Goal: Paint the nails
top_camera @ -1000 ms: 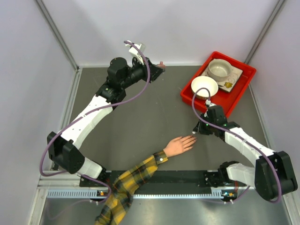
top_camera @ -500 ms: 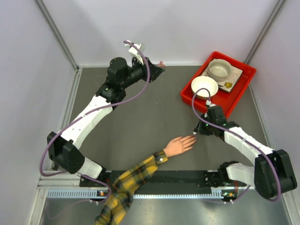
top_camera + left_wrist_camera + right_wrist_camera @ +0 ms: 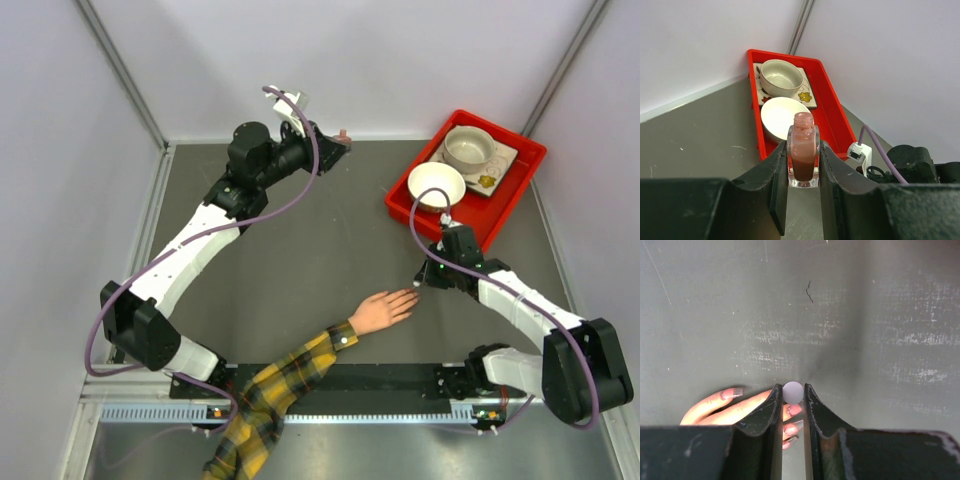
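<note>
The pale mannequin hand [image 3: 383, 310] lies palm down on the grey table, with a yellow plaid sleeve [image 3: 275, 392] behind it. Its nails [image 3: 794, 410] look pinkish, and another nail [image 3: 732, 393] shows further left. My right gripper [image 3: 421, 281] hovers over the fingertips. In the right wrist view my right gripper [image 3: 792, 388] is shut on a white round-topped brush cap [image 3: 793, 393] right above the nails. Near the back wall my left gripper [image 3: 341, 141] is raised, and in the left wrist view my left gripper [image 3: 803, 150] is shut on an uncapped nail-polish bottle [image 3: 803, 156] of brownish-pink polish, held upright.
A red tray [image 3: 508, 196] stands at the back right, holding a white bowl [image 3: 437, 185] and a beige bowl [image 3: 468, 148] on a patterned coaster. The tray's rim [image 3: 836, 126] also shows past the bottle. A metal rail runs along the near edge.
</note>
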Motion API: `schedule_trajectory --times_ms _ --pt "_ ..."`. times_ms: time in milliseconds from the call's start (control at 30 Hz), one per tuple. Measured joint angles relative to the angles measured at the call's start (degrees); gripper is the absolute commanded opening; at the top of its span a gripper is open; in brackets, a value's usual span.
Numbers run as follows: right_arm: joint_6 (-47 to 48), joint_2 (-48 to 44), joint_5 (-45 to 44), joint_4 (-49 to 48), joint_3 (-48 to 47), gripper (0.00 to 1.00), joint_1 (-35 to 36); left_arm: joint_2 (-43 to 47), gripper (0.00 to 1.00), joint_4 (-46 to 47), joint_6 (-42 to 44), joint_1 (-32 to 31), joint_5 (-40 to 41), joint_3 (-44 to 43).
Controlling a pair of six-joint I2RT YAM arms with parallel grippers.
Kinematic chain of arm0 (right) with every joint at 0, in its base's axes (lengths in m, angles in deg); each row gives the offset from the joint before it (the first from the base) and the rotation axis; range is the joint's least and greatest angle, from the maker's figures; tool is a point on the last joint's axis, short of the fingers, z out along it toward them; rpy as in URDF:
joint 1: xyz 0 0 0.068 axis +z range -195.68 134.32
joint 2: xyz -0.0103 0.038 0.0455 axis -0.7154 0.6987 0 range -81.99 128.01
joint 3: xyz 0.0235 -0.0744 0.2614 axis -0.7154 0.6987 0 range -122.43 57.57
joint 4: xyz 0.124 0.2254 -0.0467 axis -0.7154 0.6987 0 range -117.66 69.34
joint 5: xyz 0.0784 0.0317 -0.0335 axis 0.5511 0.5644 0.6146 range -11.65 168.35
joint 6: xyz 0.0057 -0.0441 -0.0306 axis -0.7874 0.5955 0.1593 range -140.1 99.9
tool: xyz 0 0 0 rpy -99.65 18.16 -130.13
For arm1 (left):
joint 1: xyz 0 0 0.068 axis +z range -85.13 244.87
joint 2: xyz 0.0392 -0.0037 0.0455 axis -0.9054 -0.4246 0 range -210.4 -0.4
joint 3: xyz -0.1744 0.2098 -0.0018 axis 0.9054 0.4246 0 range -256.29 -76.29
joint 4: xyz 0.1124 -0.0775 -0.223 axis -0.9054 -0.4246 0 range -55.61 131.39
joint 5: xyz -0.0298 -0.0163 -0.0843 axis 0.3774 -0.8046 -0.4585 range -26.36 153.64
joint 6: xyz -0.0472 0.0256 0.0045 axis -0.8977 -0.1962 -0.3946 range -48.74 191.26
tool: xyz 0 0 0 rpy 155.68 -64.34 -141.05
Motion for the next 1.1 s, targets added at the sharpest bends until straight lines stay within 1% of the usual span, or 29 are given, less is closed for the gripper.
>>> schedule_trajectory --times_ms 467,867,1000,1100 --pt "-0.94 -0.44 -0.96 0.98 0.0 0.0 0.0 0.13 0.0 0.44 0.0 0.26 -0.26 0.57" --pt "-1.46 -8.37 -1.88 1.51 0.11 0.0 0.0 0.9 0.0 1.14 -0.02 0.31 -1.68 1.49" --pt "-0.72 -10.27 -2.49 4.22 -0.59 0.0 -0.02 1.4 0.0 2.32 -0.46 0.33 -4.28 1.51" --pt "2.51 -9.86 -2.67 10.08 -7.28 0.0 -0.02 1.42 0.0 4.22 -1.86 0.42 -9.09 1.49"
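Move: My right hand holds the polish brush by its cap just over the index nail, which lies about 4 cm below, 2 cm to the left and 1 cm ahead. The polish bottle in my left hand is some 35 cm above my right hand, 19 cm to its left and 12 cm ahead; the white bowl is 24 cm ahead, 6 cm right and 3 cm lower. From my left hand the brush is about 13 cm back, 20 cm right and 36 cm down. I ease the brush a touch to the right over the index nail, finishing the slow stroke, then lift my right hand off about 6.5 cm, up towards the bottle, its fingertips swinging forward some 10 degrees. Late on, my left hand brings the bottle back about 3 cm and slightly up, turning clockwise. Both grips hold. ##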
